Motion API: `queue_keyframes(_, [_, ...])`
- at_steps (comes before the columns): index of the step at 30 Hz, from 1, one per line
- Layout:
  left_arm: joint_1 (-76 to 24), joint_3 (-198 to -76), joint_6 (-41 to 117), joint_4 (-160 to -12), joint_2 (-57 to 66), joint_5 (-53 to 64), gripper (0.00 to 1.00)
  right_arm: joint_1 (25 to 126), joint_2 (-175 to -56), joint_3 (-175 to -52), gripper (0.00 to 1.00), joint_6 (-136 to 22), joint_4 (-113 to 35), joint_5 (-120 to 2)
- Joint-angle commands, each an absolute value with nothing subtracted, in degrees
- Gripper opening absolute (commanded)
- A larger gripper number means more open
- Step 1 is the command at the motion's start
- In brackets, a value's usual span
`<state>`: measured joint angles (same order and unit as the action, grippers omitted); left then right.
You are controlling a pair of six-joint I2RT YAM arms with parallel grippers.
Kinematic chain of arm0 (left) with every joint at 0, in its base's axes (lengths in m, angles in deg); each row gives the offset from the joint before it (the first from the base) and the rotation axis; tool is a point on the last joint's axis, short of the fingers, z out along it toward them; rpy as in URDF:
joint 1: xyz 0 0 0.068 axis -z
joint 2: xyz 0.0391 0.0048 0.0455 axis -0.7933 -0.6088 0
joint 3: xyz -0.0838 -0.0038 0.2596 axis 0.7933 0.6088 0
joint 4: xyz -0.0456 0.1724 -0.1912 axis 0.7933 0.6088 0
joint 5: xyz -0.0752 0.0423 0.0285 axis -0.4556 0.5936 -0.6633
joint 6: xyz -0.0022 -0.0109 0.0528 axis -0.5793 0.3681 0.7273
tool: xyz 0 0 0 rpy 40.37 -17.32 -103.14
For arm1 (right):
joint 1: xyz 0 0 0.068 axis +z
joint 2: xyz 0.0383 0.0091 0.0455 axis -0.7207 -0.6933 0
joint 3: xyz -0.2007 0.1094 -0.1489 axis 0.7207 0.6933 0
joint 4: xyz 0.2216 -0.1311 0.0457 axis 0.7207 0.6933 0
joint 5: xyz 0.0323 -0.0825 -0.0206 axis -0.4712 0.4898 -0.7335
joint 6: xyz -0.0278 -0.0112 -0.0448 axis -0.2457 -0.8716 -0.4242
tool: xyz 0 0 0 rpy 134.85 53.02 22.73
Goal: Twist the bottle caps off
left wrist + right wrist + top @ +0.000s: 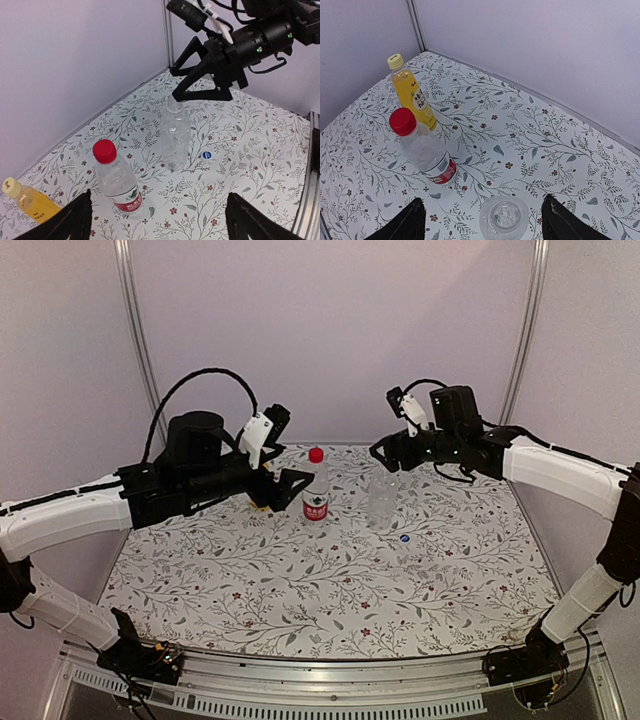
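Three bottles stand at the back of the table. The clear unlabelled bottle (383,502) has an open mouth (504,217), and its blue-white cap (405,537) lies on the cloth beside it. My right gripper (383,458) hangs open just above that mouth, holding nothing. The red-labelled bottle (316,498) keeps its red cap (104,151). Left of it, my left gripper (288,490) is open and empty, its fingers (75,220) wide apart. Behind it, the yellow bottle (412,95) keeps its yellow cap (395,61).
The floral tablecloth (330,590) covers the table. Pale walls and two metal posts (135,330) close off the back. The table's metal front rail (330,685) carries both arm bases.
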<state>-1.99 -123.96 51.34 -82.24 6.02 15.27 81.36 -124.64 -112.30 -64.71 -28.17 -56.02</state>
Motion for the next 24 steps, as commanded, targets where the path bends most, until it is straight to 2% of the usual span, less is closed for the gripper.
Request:
queue_keyframes(1, [-2.12, -130.11, 49.6, -74.9, 1.77, 16.91, 0.9, 81.79, -120.52, -113.85, 0.79, -62.39, -28.6, -59.21])
queue_keyframes(5, [-2.54, -134.27, 49.54, -73.41, -2.78, 17.42, 0.87, 81.79, -118.57, -112.56, 0.79, -62.0, -29.82, -60.31])
queue_keyframes(10, [-3.93, -141.78, 48.98, -68.46, -10.05, 21.11, 0.75, 81.87, -117.33, -110.82, 0.79, -61.68, -30.64, -61.09])
queue_keyframes(16, [-6.11, -149.27, 47.71, -64.24, -17.48, 23.68, 0.71, 82.14, -116.55, -108.52, 0.79, -61.04, -31.92, -61.66])
queue_keyframes(24, [-7.69, -153.15, 49.3, -64.43, -22.17, 24.33, 0.66, 82.21, -116.54, -106.79, 0.79, -60.53, -32.94, -62.77])
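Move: The red-capped bottle stands about 16 cm ahead of the empty left hand and 2 cm to its right, its middle some 18 cm below. At much the same height, the yellow bottle is about 20 cm ahead and 13 cm left of this hand, and the uncapped clear bottle about 13 cm ahead and 19 cm right. From the right hand the red-capped bottle lies roughly 5 cm ahead and 16 cm left, its middle some 14 cm lower. The left hand reaches forward about 11 cm towards the red-capped bottle, veering slightly right at first and then sinking about 6 cm, while it turns some 15 degrees counter-clockwise, tips down and rolls its left side up, its fingers closing part of the way but still well open around nothing. Meanwhile the empty right hand, fingers kept open, backs off from the clear bottle's top, rising about 5 cm and then settling back a little as it draws towards its base. ##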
